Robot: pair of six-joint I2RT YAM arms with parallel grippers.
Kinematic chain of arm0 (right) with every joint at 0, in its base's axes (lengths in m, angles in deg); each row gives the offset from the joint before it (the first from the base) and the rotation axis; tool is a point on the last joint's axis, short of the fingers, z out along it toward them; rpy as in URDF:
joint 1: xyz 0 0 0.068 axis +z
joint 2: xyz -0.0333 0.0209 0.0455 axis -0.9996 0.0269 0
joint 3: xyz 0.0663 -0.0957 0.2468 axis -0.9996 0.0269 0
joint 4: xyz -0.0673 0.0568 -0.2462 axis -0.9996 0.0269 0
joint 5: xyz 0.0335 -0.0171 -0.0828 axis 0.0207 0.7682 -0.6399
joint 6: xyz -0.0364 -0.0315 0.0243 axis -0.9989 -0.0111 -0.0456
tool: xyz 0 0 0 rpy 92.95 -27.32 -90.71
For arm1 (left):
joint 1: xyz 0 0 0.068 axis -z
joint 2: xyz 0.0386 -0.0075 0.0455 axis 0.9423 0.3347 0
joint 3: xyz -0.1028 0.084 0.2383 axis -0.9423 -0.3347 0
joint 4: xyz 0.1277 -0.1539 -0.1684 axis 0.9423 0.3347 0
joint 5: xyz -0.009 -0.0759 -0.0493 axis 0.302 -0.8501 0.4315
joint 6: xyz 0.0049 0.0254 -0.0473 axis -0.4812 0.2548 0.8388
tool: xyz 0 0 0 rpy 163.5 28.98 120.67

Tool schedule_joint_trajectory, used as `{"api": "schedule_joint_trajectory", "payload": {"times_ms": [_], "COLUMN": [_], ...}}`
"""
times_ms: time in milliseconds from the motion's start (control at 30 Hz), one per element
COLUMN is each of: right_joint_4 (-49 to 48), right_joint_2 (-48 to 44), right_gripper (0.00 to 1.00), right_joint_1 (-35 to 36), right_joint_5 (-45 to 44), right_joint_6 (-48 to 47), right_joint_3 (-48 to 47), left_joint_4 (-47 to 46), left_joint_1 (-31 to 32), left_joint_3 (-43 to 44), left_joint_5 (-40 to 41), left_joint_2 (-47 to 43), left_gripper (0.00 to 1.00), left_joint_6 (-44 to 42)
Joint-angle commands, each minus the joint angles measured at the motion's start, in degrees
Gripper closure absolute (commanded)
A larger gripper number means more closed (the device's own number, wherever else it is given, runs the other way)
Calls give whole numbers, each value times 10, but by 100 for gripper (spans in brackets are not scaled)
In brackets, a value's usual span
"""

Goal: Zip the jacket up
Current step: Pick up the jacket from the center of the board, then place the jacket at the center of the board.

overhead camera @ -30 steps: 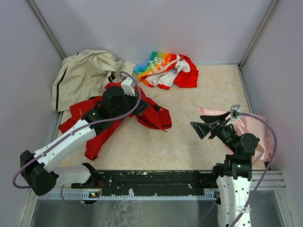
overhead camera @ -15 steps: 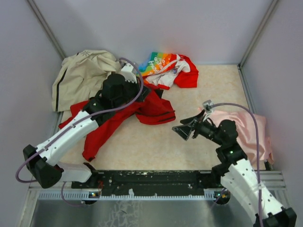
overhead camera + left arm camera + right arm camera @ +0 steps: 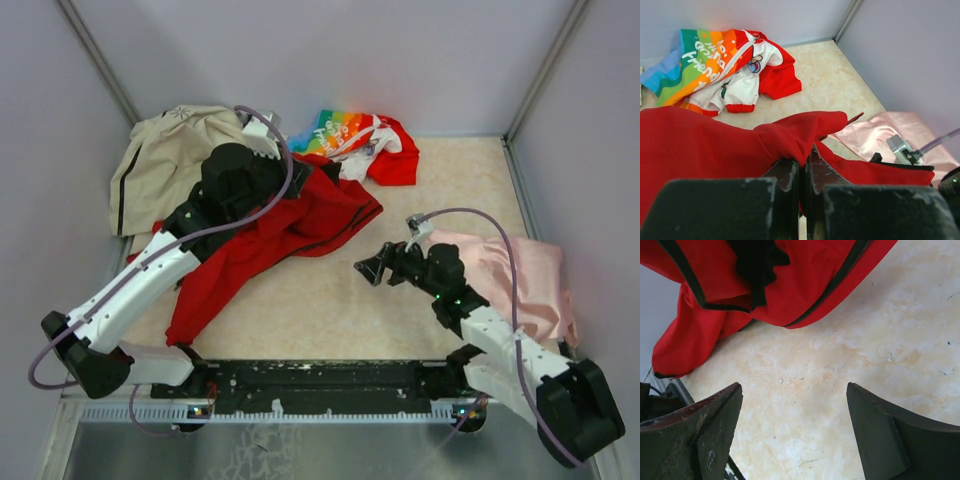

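The bright red jacket (image 3: 270, 235) lies crumpled left of the middle of the table, part of it lifted. My left gripper (image 3: 262, 170) is shut on a fold of its red cloth (image 3: 790, 137), held above the table at the jacket's far end. In the right wrist view the jacket's (image 3: 805, 285) red edge, dark zipper line and black lining hang at the top. My right gripper (image 3: 368, 270) is open and empty, low over bare table just right of the jacket's edge; its open jaws (image 3: 795, 430) frame bare tabletop.
A beige jacket (image 3: 175, 160) lies at the back left. A rainbow-and-white printed garment (image 3: 350, 145) lies at the back middle. A pink cloth (image 3: 515, 275) lies at the right, under my right arm. Grey walls close in the table on three sides.
My left gripper has lifted the red jacket and pulled it up and back, spreading it. My right arm has swung left and down toward the jacket's edge.
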Motion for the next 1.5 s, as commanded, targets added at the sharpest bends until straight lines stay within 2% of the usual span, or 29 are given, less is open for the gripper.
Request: {"api": "schedule_joint_trajectory", "payload": {"times_ms": [0,500,867,933,1000,1033,1067,1100,1133,1467], "right_joint_4": [-176,-408,-494,-503,-506,-502,-496,-487,-469,-190], "right_joint_2": [64,329,488,496,492,485,476,467,439,225], "right_gripper": [15,15,15,22,39,52,74,92,100,100], "right_joint_1": [15,96,116,117,116,116,117,117,116,116], "right_joint_5": [-17,-42,-64,-62,-59,-60,-65,-73,-80,-154], "right_joint_6": [26,28,59,62,59,55,52,46,38,-65], "right_joint_3": [3,-81,-146,-147,-146,-144,-141,-137,-133,-159], "left_joint_4": [-49,-61,-61,-59,-60,-60,-60,-60,-59,-54], "left_joint_1": [5,5,5,5,5,5,5,5,5,5], "left_joint_3": [-12,-51,-65,-67,-70,-70,-70,-69,-68,-34], "left_joint_5": [-14,-21,-25,-22,-19,-17,-16,-14,-12,-11], "left_joint_2": [-33,-68,-92,-93,-96,-97,-97,-96,-95,-83], "left_gripper": [100,100,100,100,100,100,100,100,100,100], "left_joint_6": [9,17,15,13,12,12,11,9,7,6]}}
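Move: The jacket hangs from the left fingers. The part of its hanging near edge that the open right hand goes for lies about 8 cm ahead of that hand, 11 cm to its left and some 4 cm below; from the left hand this part is roughly 25 cm below and 6 cm to the right, about level fore and aft. The rainbow top lies some 38 cm ahead of the right hand and 2 cm left, the pink cloth level with it and 32 cm to the right, both on the board about 12 cm lower. The jacket's hanging edge is reached by the right hand going left and forward, about 11 and 7 cm, sinking some 4 cm; the right fingers shut and pinch the cloth near the zip, then lift it about 6 cm while easing back to the right. The left hand keeps its pinch and drifts 3 cm back and a little left. ##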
